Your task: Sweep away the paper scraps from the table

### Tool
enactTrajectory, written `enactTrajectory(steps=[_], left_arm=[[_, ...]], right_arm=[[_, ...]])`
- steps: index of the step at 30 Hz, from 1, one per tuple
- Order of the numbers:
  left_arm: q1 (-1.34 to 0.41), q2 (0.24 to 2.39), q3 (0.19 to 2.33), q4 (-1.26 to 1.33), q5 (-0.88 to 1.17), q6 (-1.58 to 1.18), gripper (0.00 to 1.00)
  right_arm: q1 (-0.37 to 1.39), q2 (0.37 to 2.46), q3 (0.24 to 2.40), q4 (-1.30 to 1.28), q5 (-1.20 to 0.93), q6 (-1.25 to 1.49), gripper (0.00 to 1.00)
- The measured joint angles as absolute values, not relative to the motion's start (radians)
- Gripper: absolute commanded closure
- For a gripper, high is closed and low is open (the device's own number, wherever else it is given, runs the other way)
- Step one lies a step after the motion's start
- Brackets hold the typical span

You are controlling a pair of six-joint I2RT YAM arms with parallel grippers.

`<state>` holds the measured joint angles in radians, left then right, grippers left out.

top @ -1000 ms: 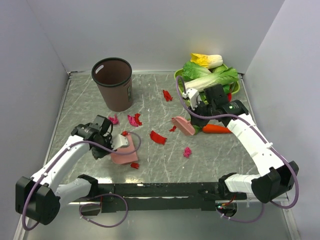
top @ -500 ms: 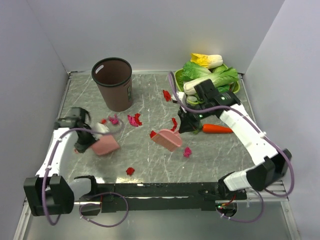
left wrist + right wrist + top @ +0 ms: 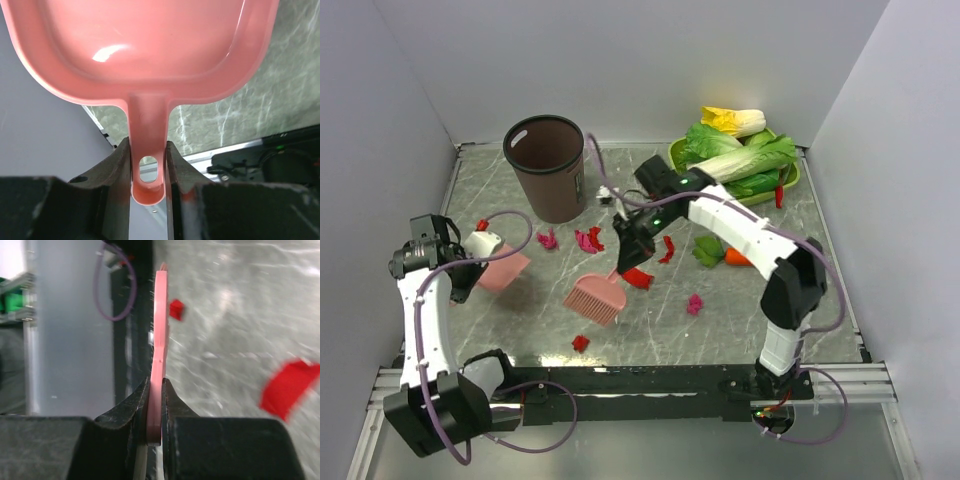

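Several red and magenta paper scraps lie on the grey table [image 3: 740,310]: one [image 3: 638,277] beside the brush, a magenta clump [image 3: 588,239], one [image 3: 695,303] right of centre and one [image 3: 580,343] near the front rail. My left gripper [image 3: 480,245] is shut on the handle of the pink dustpan [image 3: 503,270], held near the left wall; in the left wrist view the pan [image 3: 145,45] fills the top, above the gripper [image 3: 147,170]. My right gripper [image 3: 632,240] is shut on the pink brush [image 3: 597,297]. In the right wrist view the brush [image 3: 160,340] shows edge-on in that gripper [image 3: 156,410].
A brown bin [image 3: 545,165] stands at the back left. At the back right, a green tray [image 3: 677,160] holds leafy vegetables. An orange carrot [image 3: 738,257] lies under my right arm. A black rail [image 3: 650,378] runs along the front edge.
My left arm has swung to the left wall with the dustpan. My right arm has carried the brush left, from beside the carrot to the table's middle.
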<state>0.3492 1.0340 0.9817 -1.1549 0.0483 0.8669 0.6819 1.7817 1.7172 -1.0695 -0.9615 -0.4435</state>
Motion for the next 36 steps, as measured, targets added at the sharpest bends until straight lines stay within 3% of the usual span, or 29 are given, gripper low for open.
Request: enactTrajectory(steps=[15,28,36], left_arm=[[0.298,0.904,0.979,-1.162,0.097,0.614,0.99],[0.227,0.902,0.934,-1.172,0.071,0.629,0.99],[0.033,0.964,0.867,-1.167,0.035,0.659,0.99]], right_arm=[[0.802,1.962,1.637,-0.806,-1.072,0.026,1.00],[0.813,2.020,1.636,-0.802,-0.734,0.116,1.00],[0.604,1.911,1.574,-0.871,-0.631,0.014,1.00]])
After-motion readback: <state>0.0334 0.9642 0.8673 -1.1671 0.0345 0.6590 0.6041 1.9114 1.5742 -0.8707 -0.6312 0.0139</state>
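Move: The small red scrap lies about 8 cm back and 11 cm left of the right hand, which already holds the brush, and some 20 cm below it. The large red scrap is about 7 cm ahead and 3 cm right of that hand; the pink scrap on the right is level with it, 15 cm to its right. From the left hand, holding the dustpan, the small red scrap is some 24 cm right and 6 cm back. Right hand swings the brush down 11 cm and left, then sweeps forward-right; left hand shifts the dustpan right. ##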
